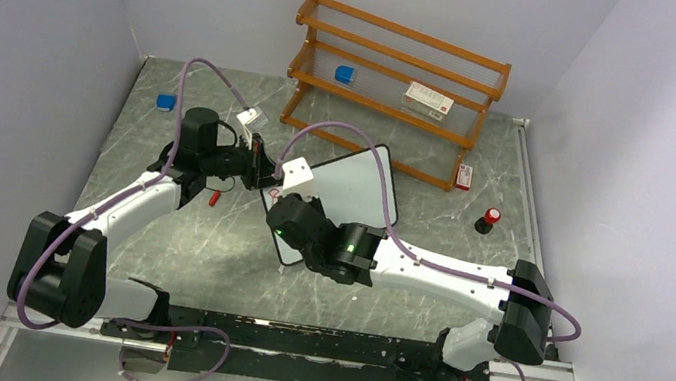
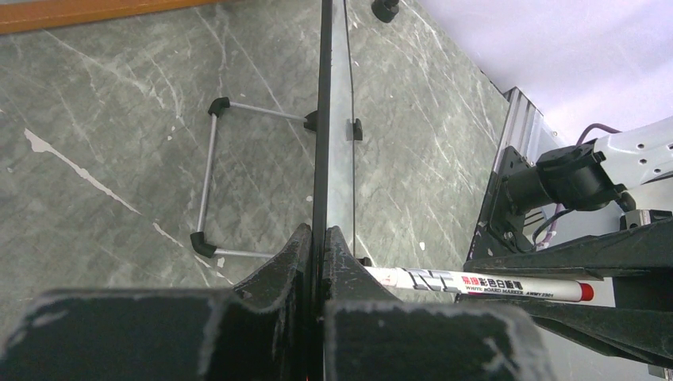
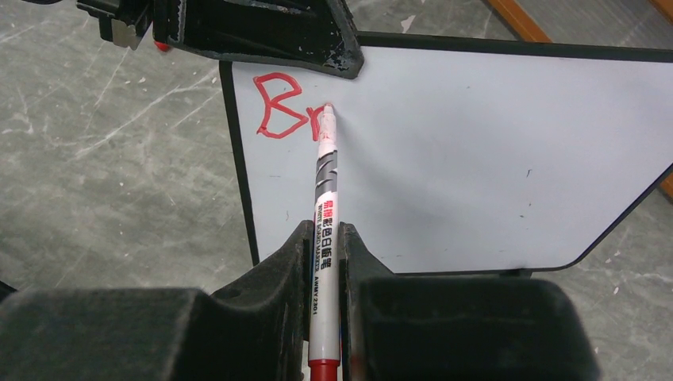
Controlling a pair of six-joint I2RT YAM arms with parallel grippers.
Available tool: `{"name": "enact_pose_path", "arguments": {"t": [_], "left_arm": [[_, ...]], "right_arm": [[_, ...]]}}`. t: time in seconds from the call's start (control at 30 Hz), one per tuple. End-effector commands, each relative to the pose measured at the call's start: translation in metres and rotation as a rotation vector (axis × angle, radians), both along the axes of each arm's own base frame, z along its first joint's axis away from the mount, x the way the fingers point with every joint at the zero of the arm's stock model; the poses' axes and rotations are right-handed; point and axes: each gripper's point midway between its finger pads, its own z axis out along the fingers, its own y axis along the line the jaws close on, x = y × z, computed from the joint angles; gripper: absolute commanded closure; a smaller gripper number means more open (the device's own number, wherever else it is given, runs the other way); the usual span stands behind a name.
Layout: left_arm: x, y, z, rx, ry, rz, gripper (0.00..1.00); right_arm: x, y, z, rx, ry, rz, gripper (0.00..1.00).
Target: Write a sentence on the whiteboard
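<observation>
The whiteboard (image 1: 356, 189) stands tilted on its wire stand (image 2: 208, 175) in the middle of the table. My left gripper (image 1: 263, 173) is shut on the board's top edge, which runs edge-on (image 2: 324, 119) between the fingers (image 2: 298, 254) in the left wrist view. My right gripper (image 3: 324, 235) is shut on a white marker (image 3: 325, 186) with a red end. The marker's tip touches the board (image 3: 476, 159) just right of the red letters "Br" (image 3: 279, 107) at the top left corner. The same marker (image 2: 492, 283) shows in the left wrist view.
A wooden shelf (image 1: 395, 88) stands at the back with a blue object (image 1: 344, 74) and a white-and-red box (image 1: 427, 100) on it. On the table lie a blue item (image 1: 165, 102), a small red piece (image 1: 213, 198), a red-topped black object (image 1: 488, 220) and a small box (image 1: 463, 176).
</observation>
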Motion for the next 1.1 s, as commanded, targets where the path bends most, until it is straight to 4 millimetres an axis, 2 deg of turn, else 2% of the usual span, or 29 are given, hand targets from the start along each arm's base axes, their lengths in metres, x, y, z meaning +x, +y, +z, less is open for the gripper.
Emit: {"name": "enact_pose_path", "arguments": {"t": [0.0,0.2,0.3,0.4,0.53,0.77,0.87,1.07], "left_arm": [[-0.002,0.000,-0.012,0.038,0.035,0.003,0.95],[-0.001,0.001,-0.012,0.043,0.030,0.011,0.94],[0.001,0.002,-0.011,0.052,0.024,0.020,0.84],[0.006,0.005,-0.006,0.073,-0.002,0.044,0.70],[0.013,0.009,0.018,0.077,-0.077,0.087,0.52],[0.024,0.034,0.070,0.173,-0.285,0.207,0.36],[0.015,0.037,0.085,0.206,-0.387,0.178,0.31],[-0.018,0.022,0.106,0.209,-0.663,0.087,0.24]], "right_arm": [[0.009,-0.004,0.009,0.024,-0.008,-0.041,1.00],[0.006,-0.008,0.016,0.046,-0.005,-0.030,1.00],[0.002,-0.009,0.026,0.070,-0.008,-0.004,1.00],[-0.001,-0.014,0.033,0.082,-0.005,0.020,1.00],[-0.004,-0.022,0.038,0.099,0.031,0.050,1.00],[-0.007,-0.040,0.052,0.164,0.079,0.115,1.00],[-0.006,-0.047,0.060,0.207,0.092,0.153,1.00],[-0.006,-0.052,0.070,0.246,0.108,0.206,1.00]]}}
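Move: The left hand already pinches the whiteboard's far edge near its left corner; the board's middle is some 12 cm to its right, 2 cm back and 7 cm lower. The red cap lies about 14 cm left of the left hand, level fore and aft, 17 cm down. From the right hand, holding the marker, the board's middle is about 6 cm ahead, 5 cm right, 6 cm below; the red letters are 5 cm ahead, 7 cm left, 3 cm below. Up and to its right, the right hand backs the marker tip off the end of the "r", rising about 7 cm with 5 cm or so sideways, the wrist tilting slightly and the marker still gripped. The left hand opens wide to let go of the board's edge, edges a little left, then climbs clear by some 10 cm, its wrist turning about 30 degrees. ##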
